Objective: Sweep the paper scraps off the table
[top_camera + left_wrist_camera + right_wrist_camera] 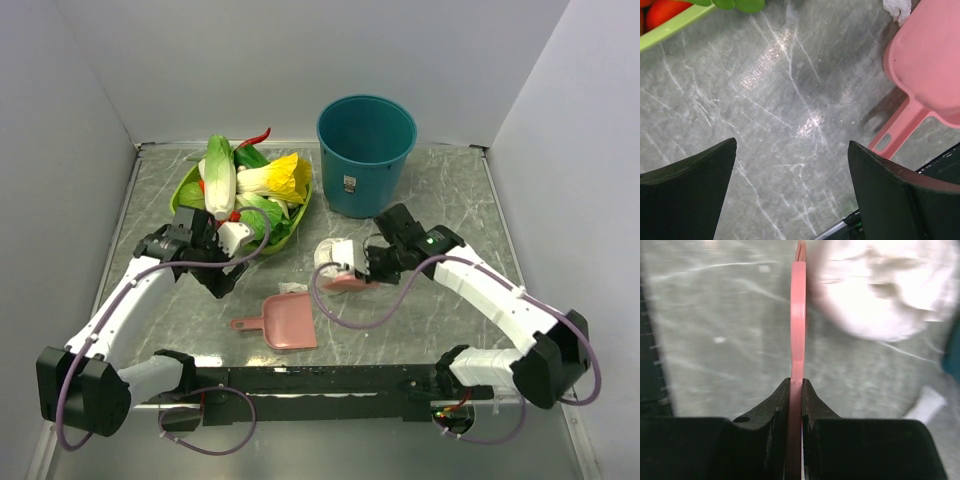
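A small white paper scrap [290,288] lies on the grey marble table [420,200], just beyond the far lip of the pink dustpan [287,322]. In the left wrist view the scrap [897,7] touches the dustpan's [932,55] upper edge. My left gripper [222,280] hangs open over bare table left of the dustpan handle, with nothing between its fingers [791,145]. My right gripper [368,265] is shut on the thin handle of a pink brush [798,315], held edge-on beside a white tissue roll [331,256].
A green tray [186,186] of vegetables stands at the back left, close behind my left gripper. A teal bucket [365,150] stands at the back centre. The tissue roll [885,290] looms blurred to the right of the brush. Grey walls enclose the table.
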### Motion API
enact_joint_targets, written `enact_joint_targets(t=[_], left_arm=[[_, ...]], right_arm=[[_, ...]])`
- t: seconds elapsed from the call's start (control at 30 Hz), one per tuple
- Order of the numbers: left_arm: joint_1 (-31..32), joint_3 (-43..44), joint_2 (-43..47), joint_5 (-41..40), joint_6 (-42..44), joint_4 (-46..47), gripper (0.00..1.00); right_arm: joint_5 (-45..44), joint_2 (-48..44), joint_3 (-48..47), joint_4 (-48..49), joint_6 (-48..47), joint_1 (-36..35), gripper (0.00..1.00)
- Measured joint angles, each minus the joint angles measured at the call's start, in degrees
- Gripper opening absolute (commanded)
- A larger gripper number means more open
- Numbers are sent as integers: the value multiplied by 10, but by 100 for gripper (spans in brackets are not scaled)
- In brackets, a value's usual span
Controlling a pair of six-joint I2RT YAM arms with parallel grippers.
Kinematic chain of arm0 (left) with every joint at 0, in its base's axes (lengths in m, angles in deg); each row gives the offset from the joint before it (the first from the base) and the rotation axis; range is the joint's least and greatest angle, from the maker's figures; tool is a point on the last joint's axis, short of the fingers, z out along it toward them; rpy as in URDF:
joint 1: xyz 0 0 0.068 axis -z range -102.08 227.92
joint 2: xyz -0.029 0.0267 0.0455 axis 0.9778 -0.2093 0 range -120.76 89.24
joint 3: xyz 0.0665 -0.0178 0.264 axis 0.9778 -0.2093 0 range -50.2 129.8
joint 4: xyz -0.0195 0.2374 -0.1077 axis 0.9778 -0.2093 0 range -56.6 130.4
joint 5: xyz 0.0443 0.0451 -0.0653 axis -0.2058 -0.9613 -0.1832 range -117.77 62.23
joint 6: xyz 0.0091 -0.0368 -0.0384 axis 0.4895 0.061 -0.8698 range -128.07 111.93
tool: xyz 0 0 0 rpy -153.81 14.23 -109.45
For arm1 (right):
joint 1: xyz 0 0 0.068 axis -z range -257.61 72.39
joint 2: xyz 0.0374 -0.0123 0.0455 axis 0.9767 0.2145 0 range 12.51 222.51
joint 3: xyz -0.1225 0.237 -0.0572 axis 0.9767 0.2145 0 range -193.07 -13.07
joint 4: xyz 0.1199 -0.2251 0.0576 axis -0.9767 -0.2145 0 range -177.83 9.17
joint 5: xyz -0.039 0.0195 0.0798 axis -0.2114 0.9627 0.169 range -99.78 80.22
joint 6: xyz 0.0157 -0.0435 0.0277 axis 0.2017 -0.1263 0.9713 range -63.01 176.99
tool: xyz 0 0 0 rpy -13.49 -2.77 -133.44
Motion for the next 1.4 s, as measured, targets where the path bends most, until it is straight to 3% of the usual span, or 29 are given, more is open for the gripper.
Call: enact_joint_targets(t=[0.37, 0.57, 0.73, 1.03, 1.17, 1.4], left_arm=[[-2, 3, 5, -19, -51, 10, 96], [-9, -15, 5, -22, -60, 5, 96], [-33, -16, 8, -36, -86, 20, 97], [-47, -39, 145, -166, -130, 120, 96], [-48, -39, 167, -160, -130, 129, 97], [-48, -45, 175, -95, -122, 126, 97]], right_arm=[[-58, 76, -56, 119, 33, 21, 0], [50, 42, -74, 117, 59, 13, 0], [107, 11, -66, 139, 74, -41, 0], [130, 151, -89, 221, 136, -97, 0], [123, 195, -108, 254, 157, -106, 0], [91, 191, -92, 260, 158, -100, 0]])
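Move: The right hand grips the brush; the paper scrap lies on the table about 21 cm to this hand's left, level with it fore and aft and some 12 cm below. The white tub is nearer, roughly 11 cm left and 5 cm ahead, while the dustpan sits about 24 cm left and 8 cm back. From the idle, open left hand the scrap is around 17 cm right, 2 cm ahead and 9 cm below. With the far side of the held brush against the white tub, the right hand pushes it forward about 7 cm, then lifts up and back over a leftward swing of some 15 cm, tilting about 20 degrees left side up, and lowers the brush just beyond the scrap. The open left hand then rises about 7 cm and shifts left, fingers tipping up. ##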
